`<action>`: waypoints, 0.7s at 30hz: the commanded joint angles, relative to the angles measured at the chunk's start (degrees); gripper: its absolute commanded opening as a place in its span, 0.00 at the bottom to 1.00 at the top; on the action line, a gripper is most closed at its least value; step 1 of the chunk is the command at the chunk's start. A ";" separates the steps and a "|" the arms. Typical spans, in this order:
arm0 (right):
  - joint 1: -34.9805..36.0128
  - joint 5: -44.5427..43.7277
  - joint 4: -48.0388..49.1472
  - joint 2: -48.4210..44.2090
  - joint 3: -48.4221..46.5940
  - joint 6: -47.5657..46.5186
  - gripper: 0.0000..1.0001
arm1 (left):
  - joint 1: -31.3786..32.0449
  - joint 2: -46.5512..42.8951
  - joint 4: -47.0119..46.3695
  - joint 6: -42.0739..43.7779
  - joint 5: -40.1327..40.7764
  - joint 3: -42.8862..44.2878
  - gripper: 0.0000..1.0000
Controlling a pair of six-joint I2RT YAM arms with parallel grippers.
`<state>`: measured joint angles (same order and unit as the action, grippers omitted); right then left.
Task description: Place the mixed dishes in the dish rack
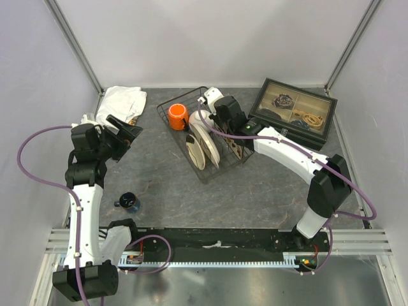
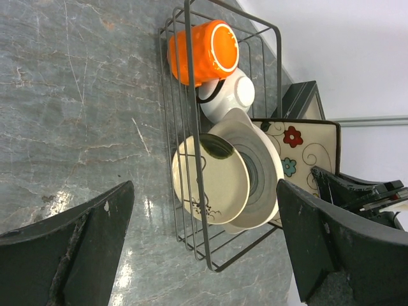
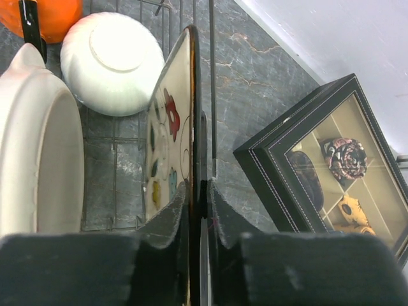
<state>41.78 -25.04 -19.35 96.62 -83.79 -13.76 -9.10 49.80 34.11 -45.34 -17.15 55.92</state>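
Observation:
The black wire dish rack point(image 1: 163, 116) sits at mid-table and holds an orange mug point(image 2: 201, 51), a white bowl point(image 3: 115, 60), two cream round plates point(image 2: 213, 185) standing on edge, and the square tan flower-patterned plate point(image 3: 167, 134). That square plate stands upright at the rack's right side. My right gripper point(image 3: 199, 191) straddles its top rim, one finger hugging each face, shut on it. My left gripper point(image 2: 204, 242) hangs wide open to the left of the rack, above bare table, with nothing between its fingers.
A black glass-lidded compartment box point(image 1: 294, 115) lies just right of the rack. A white folded cloth point(image 1: 122, 102) is at the back left. A small dark blue cup point(image 1: 130, 203) stands near the left arm's base.

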 commanded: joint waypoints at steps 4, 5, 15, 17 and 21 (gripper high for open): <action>0.14 -2.38 4.33 -0.64 -0.94 -0.48 0.39 | -0.56 -0.85 -1.85 2.01 -2.10 -0.02 0.99; 0.14 -2.56 4.33 -0.73 -0.94 -0.39 0.41 | -0.56 -0.85 -1.85 2.01 -2.10 -0.02 0.99; 0.14 -2.65 4.33 -1.96 -1.55 0.22 0.62 | -0.83 -1.55 -1.50 2.19 -2.19 -0.11 0.99; 0.14 -2.30 4.32 -2.31 -1.47 0.31 0.65 | -0.92 -1.55 -1.50 2.19 -2.28 -0.11 0.99; 0.14 -1.68 4.24 -3.28 -1.55 0.75 0.68 | -0.92 -1.46 -1.50 2.19 -2.45 -0.11 0.99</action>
<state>41.89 -26.63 -16.82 96.57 -83.79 -13.74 -9.69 49.01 34.13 -45.25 -18.17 55.83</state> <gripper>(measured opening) 0.667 0.991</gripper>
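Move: My right fingers are pinching the upper edge of the square patterned tray, which already stands in the dish rack; its middle is about 7 cm below my right hand and roughly 1 cm back. From that hand the white bowl lies some 4 cm ahead, 8 cm left and 13 cm down, the big pale plate 9 cm left, 3 cm back and 9 cm down. From my left hand the tray is around 28 cm right, 9 cm ahead and 11 cm below. I let go of the tray with my right hand: the fingers spread steadily from almost shut to about two-thirds open, ending one on either side of its upper edge. Meanwhile that hand eases up barely 1 cm, with a slight creep forward, then hovers there rather than leaving the tray. ##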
